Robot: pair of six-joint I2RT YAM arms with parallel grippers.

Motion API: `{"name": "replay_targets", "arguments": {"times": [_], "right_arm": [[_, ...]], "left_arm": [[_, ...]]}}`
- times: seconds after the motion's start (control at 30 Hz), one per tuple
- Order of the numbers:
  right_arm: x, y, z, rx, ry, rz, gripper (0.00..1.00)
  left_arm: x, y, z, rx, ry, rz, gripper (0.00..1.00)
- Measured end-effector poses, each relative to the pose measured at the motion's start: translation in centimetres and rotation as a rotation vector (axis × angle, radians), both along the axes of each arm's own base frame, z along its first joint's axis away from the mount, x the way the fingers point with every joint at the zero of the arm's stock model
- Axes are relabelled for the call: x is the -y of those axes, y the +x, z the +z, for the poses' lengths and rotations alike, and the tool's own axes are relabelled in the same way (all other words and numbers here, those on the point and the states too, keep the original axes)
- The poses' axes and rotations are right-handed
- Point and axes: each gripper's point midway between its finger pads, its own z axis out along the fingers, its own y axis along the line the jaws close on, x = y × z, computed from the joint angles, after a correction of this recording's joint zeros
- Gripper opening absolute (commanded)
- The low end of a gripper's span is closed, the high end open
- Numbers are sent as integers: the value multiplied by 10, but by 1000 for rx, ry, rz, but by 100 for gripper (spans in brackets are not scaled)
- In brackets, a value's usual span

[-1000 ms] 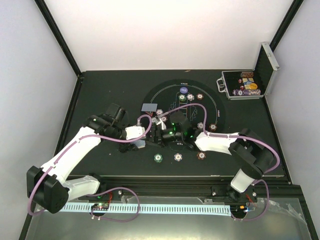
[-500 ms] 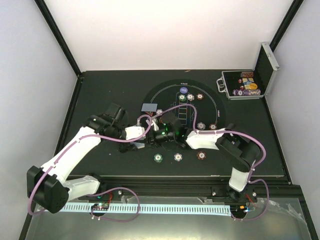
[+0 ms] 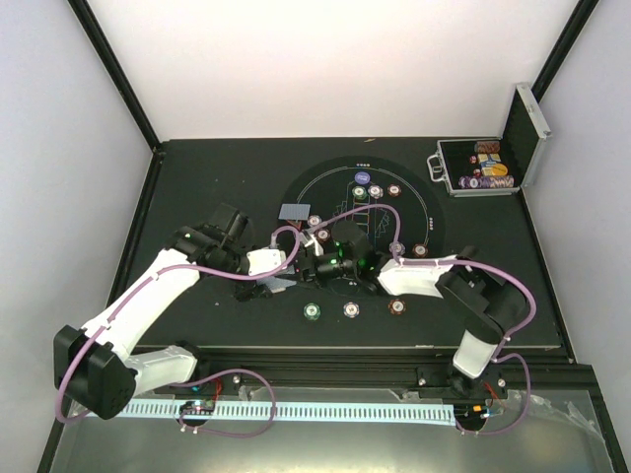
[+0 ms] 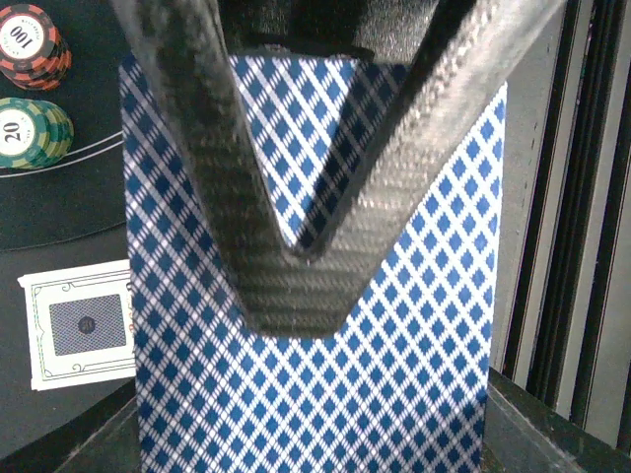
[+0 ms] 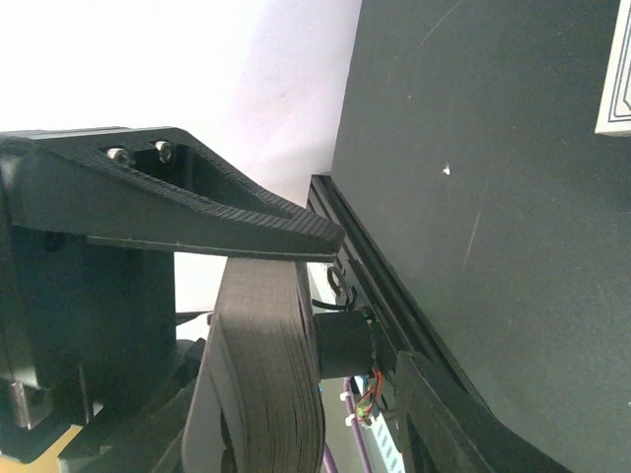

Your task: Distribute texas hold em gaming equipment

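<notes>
A deck of playing cards (image 4: pixel 315 394) with a blue diamond-patterned back fills the left wrist view, and my left gripper (image 4: pixel 296 296) is shut on it. From above, the left gripper (image 3: pixel 279 279) meets my right gripper (image 3: pixel 304 267) at the left rim of the round felt mat (image 3: pixel 434 212). The right wrist view has the deck (image 5: pixel 261 374) edge-on between the right gripper's (image 5: pixel 370 301) jaws. The left gripper's finger (image 5: pixel 197 217) lies over the deck's end; a gap separates the right gripper's lower finger (image 5: pixel 434 414) from the deck. One card (image 3: pixel 294 211) lies face down on the mat.
Green (image 3: pixel 313 311), white (image 3: pixel 351 309) and brown (image 3: pixel 397 305) chips lie in a row at the mat's near edge. More chips (image 3: pixel 376 191) sit at its far side. A 100 chip stack (image 4: pixel 30 44) and a 20 chip stack (image 4: pixel 35 128) sit left of the deck. The open silver-edged case (image 3: pixel 480 168) stands back right.
The right arm swung left to the deck and its jaws have narrowed around the deck's end. The left arm held still with the deck.
</notes>
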Motion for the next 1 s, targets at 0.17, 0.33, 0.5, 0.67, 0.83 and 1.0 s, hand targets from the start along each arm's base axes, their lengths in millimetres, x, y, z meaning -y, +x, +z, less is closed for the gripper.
{"name": "replay_targets", "arguments": {"times": [0.17, 0.33, 0.5, 0.67, 0.83, 1.0], "right_arm": [[6, 1, 5, 14, -6, -9, 29], [9, 1, 12, 29, -7, -14, 9], [13, 1, 14, 41, -26, -19, 1], [20, 2, 20, 65, -45, -30, 1], [28, 7, 25, 89, -56, -33, 1], [35, 11, 29, 108, -59, -33, 4]], "left_arm": [[0, 0, 0, 0, 0, 0, 2], [0, 0, 0, 0, 0, 0, 2], [2, 1, 1, 4, -11, -4, 2], [8, 3, 5, 19, -41, -16, 2], [14, 7, 9, 44, -69, -27, 2], [20, 11, 11, 59, -90, -38, 2]]}}
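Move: Between the two hands, the deck of cards is still held by its long edges in the left gripper, its middle roughly 3 cm to the right of the left hand. From the right hand the deck's middle is only about 2 cm to the left and 1 cm below, its end already between the open fingers. Some 14 cm below the right hand lie the card box, 4 cm ahead and 8 cm to the left, the green chip stack, 6 cm ahead and 1 cm to the right, and the orange 100 stack, 7 cm ahead and 5 cm to the right. Closing on the deck's right end, one finger above and one below, the right hand pinches it through its thickness while easing slightly right and up; with the grip shut it goes on right and up, about 4.5 cm in all. The left hand first stays, then follows with its hold kept, some 2 cm right and a little up and forward, both hands tipping slightly. ##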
